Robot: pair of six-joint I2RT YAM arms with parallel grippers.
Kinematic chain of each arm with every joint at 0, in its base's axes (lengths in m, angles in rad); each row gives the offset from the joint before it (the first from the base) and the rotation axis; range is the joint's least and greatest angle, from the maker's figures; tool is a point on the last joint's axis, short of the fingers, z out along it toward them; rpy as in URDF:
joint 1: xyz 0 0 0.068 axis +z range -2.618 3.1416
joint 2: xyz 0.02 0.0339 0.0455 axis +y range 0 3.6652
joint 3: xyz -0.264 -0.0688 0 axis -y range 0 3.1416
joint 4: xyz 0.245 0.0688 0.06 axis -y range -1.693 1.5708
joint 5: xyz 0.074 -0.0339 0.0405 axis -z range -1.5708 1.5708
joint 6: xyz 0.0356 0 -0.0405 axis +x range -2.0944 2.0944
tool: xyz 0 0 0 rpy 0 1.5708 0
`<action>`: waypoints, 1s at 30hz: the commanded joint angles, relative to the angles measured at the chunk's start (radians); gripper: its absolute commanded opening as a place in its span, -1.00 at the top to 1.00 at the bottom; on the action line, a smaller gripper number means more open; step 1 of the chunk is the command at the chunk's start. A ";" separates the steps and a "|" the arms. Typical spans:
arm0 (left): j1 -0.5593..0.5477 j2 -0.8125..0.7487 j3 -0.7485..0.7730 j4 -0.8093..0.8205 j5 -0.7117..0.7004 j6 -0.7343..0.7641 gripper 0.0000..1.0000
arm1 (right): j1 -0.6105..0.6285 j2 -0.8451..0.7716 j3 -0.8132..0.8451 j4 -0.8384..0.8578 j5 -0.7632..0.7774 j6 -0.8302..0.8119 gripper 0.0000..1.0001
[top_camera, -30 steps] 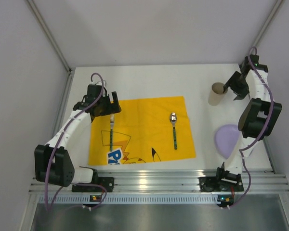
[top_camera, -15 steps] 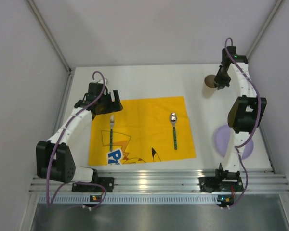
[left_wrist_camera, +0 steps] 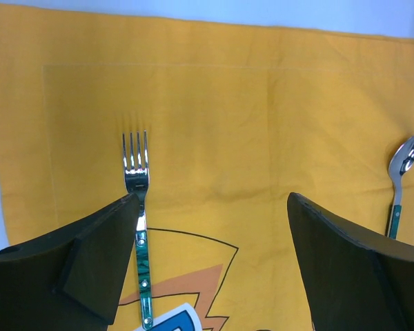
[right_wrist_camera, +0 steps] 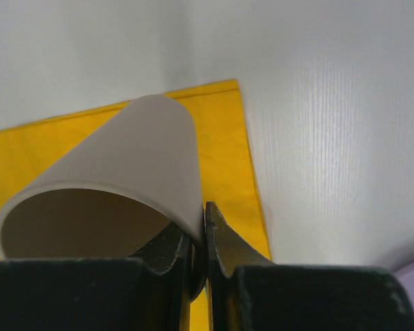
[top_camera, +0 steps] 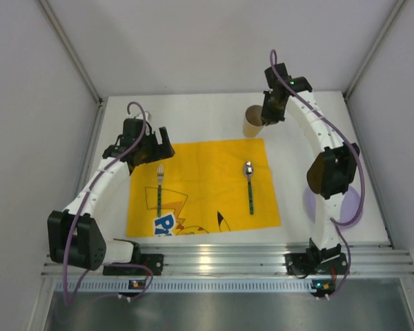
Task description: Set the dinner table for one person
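On the white dinner table (top_camera: 193,117) lies a yellow placemat (top_camera: 203,179) with a fork (top_camera: 159,186) on its left and a spoon (top_camera: 249,181) on its right. My right gripper (top_camera: 269,116) is shut on the rim of a tan paper cup (top_camera: 253,121), just beyond the placemat's far right corner. In the right wrist view one finger is inside the cup (right_wrist_camera: 124,165) and one outside, with the gripper (right_wrist_camera: 204,207) pinching the wall. My left gripper (top_camera: 152,148) hovers open over the fork's tines. The left wrist view shows the fork (left_wrist_camera: 136,172) beside its left finger, with the gripper (left_wrist_camera: 214,200) holding nothing.
A lilac plate (top_camera: 359,203) sits on the table at the right, partly hidden by the right arm. Grey walls with metal posts close in the back and both sides. An aluminium rail (top_camera: 221,258) runs along the near edge.
The right gripper has shut on the cup and swung it left from the back right corner to just behind the placemat's far right corner. The left arm has barely moved.
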 commanded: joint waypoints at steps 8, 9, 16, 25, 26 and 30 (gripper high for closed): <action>0.005 -0.177 -0.089 -0.021 -0.071 -0.008 -0.87 | 0.063 0.040 -0.110 -0.001 -0.007 0.030 1.00; 0.005 -0.192 -0.098 -0.021 -0.072 -0.011 -0.87 | 0.068 0.042 -0.127 -0.004 -0.004 0.030 1.00; 0.003 -0.207 -0.122 -0.013 -0.071 -0.021 -0.87 | 0.084 0.042 -0.173 0.002 0.004 0.021 0.47; 0.003 -0.174 -0.089 -0.004 -0.051 -0.017 -0.87 | 0.074 0.000 -0.115 -0.040 0.048 -0.008 -0.56; 0.003 -0.174 -0.088 -0.004 -0.046 -0.015 -0.87 | 0.064 -0.030 -0.104 -0.053 0.073 -0.008 -0.60; 0.003 -0.166 -0.088 0.002 -0.029 -0.014 -0.87 | -0.022 -0.197 -0.269 -0.039 0.084 -0.020 -0.78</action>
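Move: The right hand, still pinching the cup by its rim, is above the placemat's far right corner, which is about 3 cm ahead. The cup's spot lies inside that corner, some 3 cm back, 6 cm left and 17 cm down. The spoon's middle is around 16 cm back and 5 left, the plate about 21 back and 26 right, both 17 down. From the idle left hand the spot is roughly 5 cm ahead, 28 right and 13 below. Down about 8 cm, then down and back together by about 4–5 cm and slightly left, the right hand lowers the cup onto the mat just beyond the spoon, its fingers tipping some 13 degrees steeper. There it stops, opens wide to let go of the rim, and starts off rightward and up. The empty, open left hand draws back some 3–4 cm. ##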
